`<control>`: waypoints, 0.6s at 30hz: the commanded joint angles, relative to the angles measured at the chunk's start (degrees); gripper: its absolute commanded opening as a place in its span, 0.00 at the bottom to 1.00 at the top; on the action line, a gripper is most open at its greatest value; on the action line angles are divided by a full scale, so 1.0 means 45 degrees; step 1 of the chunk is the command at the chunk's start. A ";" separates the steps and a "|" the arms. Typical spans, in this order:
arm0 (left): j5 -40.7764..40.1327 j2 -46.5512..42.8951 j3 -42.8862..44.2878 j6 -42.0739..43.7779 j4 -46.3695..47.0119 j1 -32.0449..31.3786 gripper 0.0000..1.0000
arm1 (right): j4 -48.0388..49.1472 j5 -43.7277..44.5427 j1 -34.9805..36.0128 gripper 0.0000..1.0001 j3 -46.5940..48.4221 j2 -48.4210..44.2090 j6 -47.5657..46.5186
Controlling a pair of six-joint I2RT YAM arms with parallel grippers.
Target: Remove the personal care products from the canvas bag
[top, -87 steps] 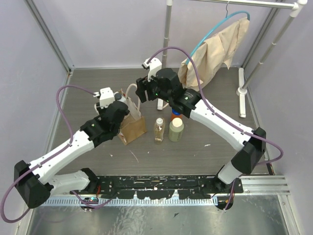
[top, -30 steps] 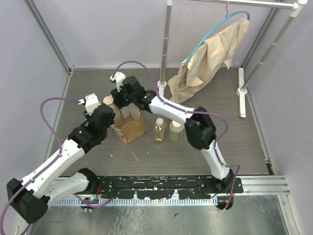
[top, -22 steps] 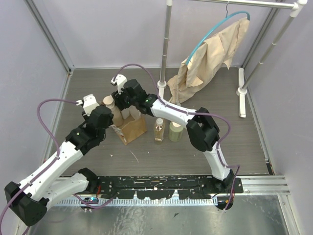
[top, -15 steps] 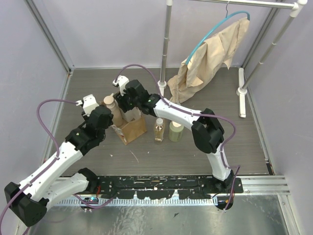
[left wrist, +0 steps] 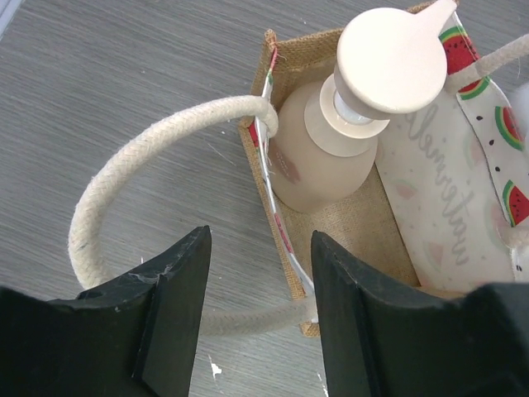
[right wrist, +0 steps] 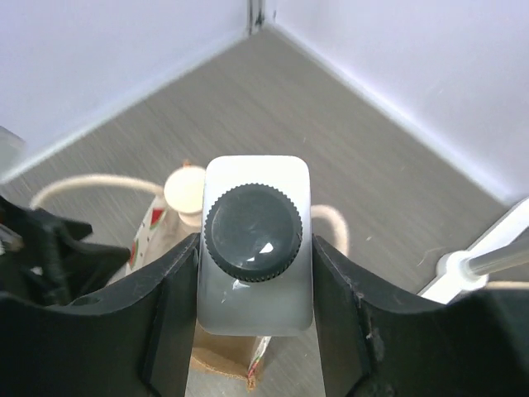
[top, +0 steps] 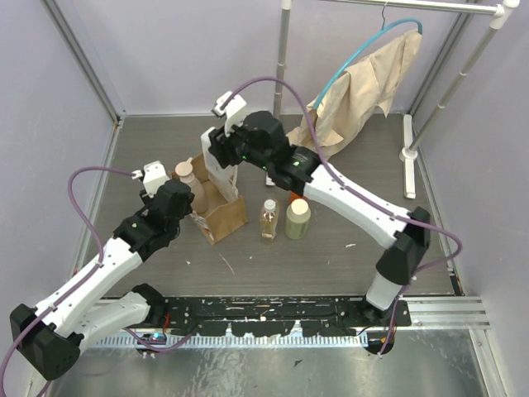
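My right gripper (right wrist: 254, 248) is shut on the white flat-sided bottle (top: 221, 172) just below its dark cap (right wrist: 253, 231), and holds it upright over the canvas bag (top: 225, 215). The tan bottle (left wrist: 322, 165) with the peach cap (top: 183, 170) stands inside the bag at its left end. The white bottle's pale side (left wrist: 438, 190) hangs beside it. My left gripper (left wrist: 260, 318) is open at the bag's left edge, with the cream rope handle (left wrist: 149, 149) running between its fingers. The slim amber bottle (top: 269, 219) and the olive-green bottle (top: 297, 218) stand on the floor right of the bag.
A metal rack (top: 282, 58) at the back carries a beige cloth (top: 364, 91) on a teal hanger; its foot (top: 408, 154) lies at the right. Lilac walls close in the grey floor (top: 273, 256). A black rail (top: 273, 310) runs along the near edge.
My right gripper has lifted the white bottle up out of the bag and drawn back to the right. The left gripper has stayed at the bag's edge.
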 commanded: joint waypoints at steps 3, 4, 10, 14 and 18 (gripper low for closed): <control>0.0108 0.0183 -0.0114 0.0001 -0.0021 0.0054 0.59 | 0.2756 0.1923 0.0052 0.37 0.0578 -0.2550 -0.0949; 0.0124 0.0166 -0.0110 0.0001 -0.0023 0.0064 0.59 | 0.2726 0.2594 0.0053 0.37 0.0534 -0.2692 -0.1127; 0.0307 0.0124 -0.0131 0.0001 -0.0009 0.0056 0.60 | 0.2512 0.3287 -0.0420 0.37 -0.0082 -0.3361 -0.1470; 0.0411 0.0145 -0.0111 -0.0018 -0.0019 0.0054 0.60 | 0.2626 0.3187 -0.0913 0.38 -0.0916 -0.3651 -0.1334; 0.0463 0.0153 -0.0195 -0.0058 0.0020 0.0054 0.61 | 0.2870 0.3050 -0.1484 0.38 -0.2076 -0.3961 -0.0953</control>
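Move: The right hand already holds the white bottle, raised above and just right of the bag, whose middle lies about 8 cm left, 4 cm back. The orange blue-capped bottle stands roughly 17 cm right and level with it, some 26 cm below. The amber bottle is about 9 cm right and 8 cm back, the green bottle 17 cm right and 8 cm back. From the left hand, the orange bottle lies some 37 cm right, 7 cm ahead. Still gripping the white bottle, the right hand arcs about 10 cm right from the bag, rising, then dipping. ##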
